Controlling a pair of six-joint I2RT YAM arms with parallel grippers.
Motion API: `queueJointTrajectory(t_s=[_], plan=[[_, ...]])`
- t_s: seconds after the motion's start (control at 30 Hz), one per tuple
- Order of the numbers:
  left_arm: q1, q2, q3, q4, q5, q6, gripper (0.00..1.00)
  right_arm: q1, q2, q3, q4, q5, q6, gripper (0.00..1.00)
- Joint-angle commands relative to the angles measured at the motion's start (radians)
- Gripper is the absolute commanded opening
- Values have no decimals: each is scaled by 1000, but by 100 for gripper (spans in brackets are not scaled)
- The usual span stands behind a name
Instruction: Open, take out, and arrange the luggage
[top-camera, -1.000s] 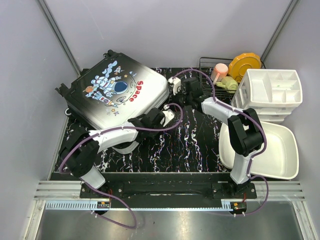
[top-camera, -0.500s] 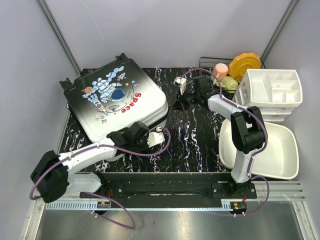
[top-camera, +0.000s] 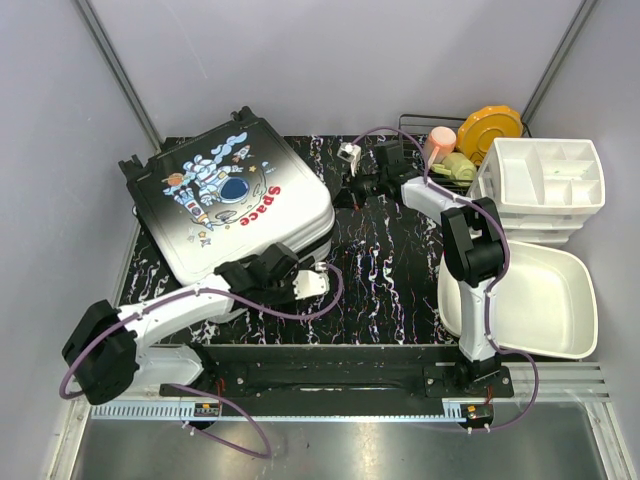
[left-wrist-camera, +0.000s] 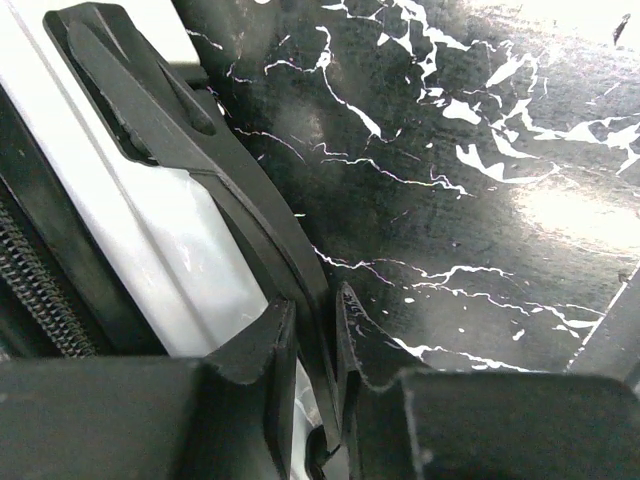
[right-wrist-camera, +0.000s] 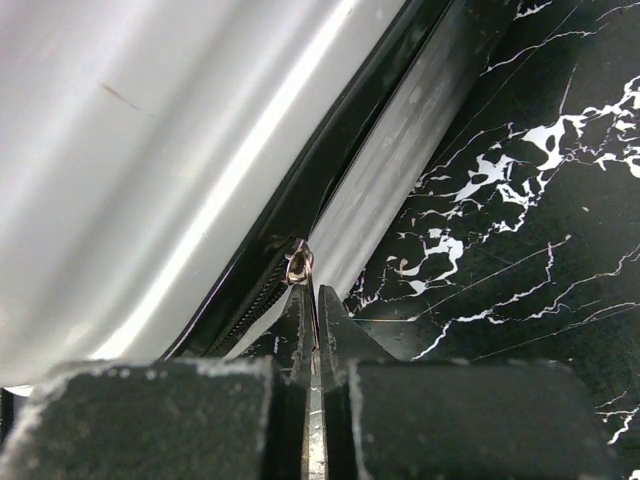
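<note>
The luggage (top-camera: 230, 200), a white-to-black hard shell with an astronaut and a red "Space" print, lies closed at the back left of the marble table (top-camera: 390, 275). My left gripper (top-camera: 318, 283) is at the middle of its near side. In the left wrist view the left gripper (left-wrist-camera: 312, 320) stands narrowly parted, with the luggage's black carry handle running between the fingers, next to the white shell (left-wrist-camera: 190, 250). My right gripper (top-camera: 343, 190) is at the luggage's right edge. There the right gripper (right-wrist-camera: 312, 296) is shut on the thin zipper pull (right-wrist-camera: 299, 266) beside the shell (right-wrist-camera: 150, 150).
A white basin (top-camera: 560, 330) sits at the right front, with a white drawer organiser (top-camera: 520, 205) behind it. A wire rack (top-camera: 412, 125) at the back right holds an orange plate (top-camera: 490, 130), a pink cup (top-camera: 438, 143) and a green item (top-camera: 455, 168). Grey walls close in on three sides.
The luggage has swung round. My left arm has followed its near side and its jaws have parted slightly. The right gripper moved back along the edge.
</note>
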Motion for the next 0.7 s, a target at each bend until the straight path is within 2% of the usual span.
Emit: queueJointTrajectory(t_s=[0.0,0.03,0.07,0.1,0.13,0.17,0.2,0.23,0.37,0.47,0.5,0.67], plan=[[-1,31,112,-223,63,21,4,-9,-43,68,240,181,-33,0],[8,32,141,-236,66,-5,11,-11,-52,50,234,224,-46,1],[11,35,206,-271,71,-13,42,-15,-72,47,204,239,-69,12],[17,41,245,-291,79,-33,59,-26,-82,42,187,252,-72,21],[43,43,285,-311,111,-44,73,-31,-93,39,171,279,-72,37],[62,43,370,-355,131,-50,94,-35,-121,34,151,290,-73,45],[78,41,412,-369,143,-66,99,-42,-135,21,140,298,-75,51],[115,40,455,-384,158,-73,99,-46,-150,13,130,316,-79,63],[230,46,703,-452,224,-99,99,-51,-239,-12,35,373,-95,82],[390,77,854,-512,302,-116,99,-49,-280,0,-46,428,-84,90],[483,84,882,-530,328,-108,99,-51,-289,2,-67,440,-84,93],[713,52,927,-591,474,-99,99,-49,-394,-42,-179,421,-25,94]])
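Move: The left fingers are on the black handle at the suitcase's front side; the handle's middle is some 2 cm ahead and 2 cm right of them. From them the lid's middle lies about 20 cm ahead, 7 left and 12 up, and the zipper pull 21 ahead, 17 right and 5 up. The right fingers are on that pull; from them the lid's middle is 24 cm left, 2 back and 5 up, the dish rack about 28 right and 11 ahead. Let go of the handle with the left gripper, opening it wide, and lift it some 25 cm, swinging forward and then left over the lid while turning it counter-clockwise with its right side rising. Open the right gripper off the zipper pull, ease forward about 5 cm, then draw up and right, clear of the case towards the dish rack. ##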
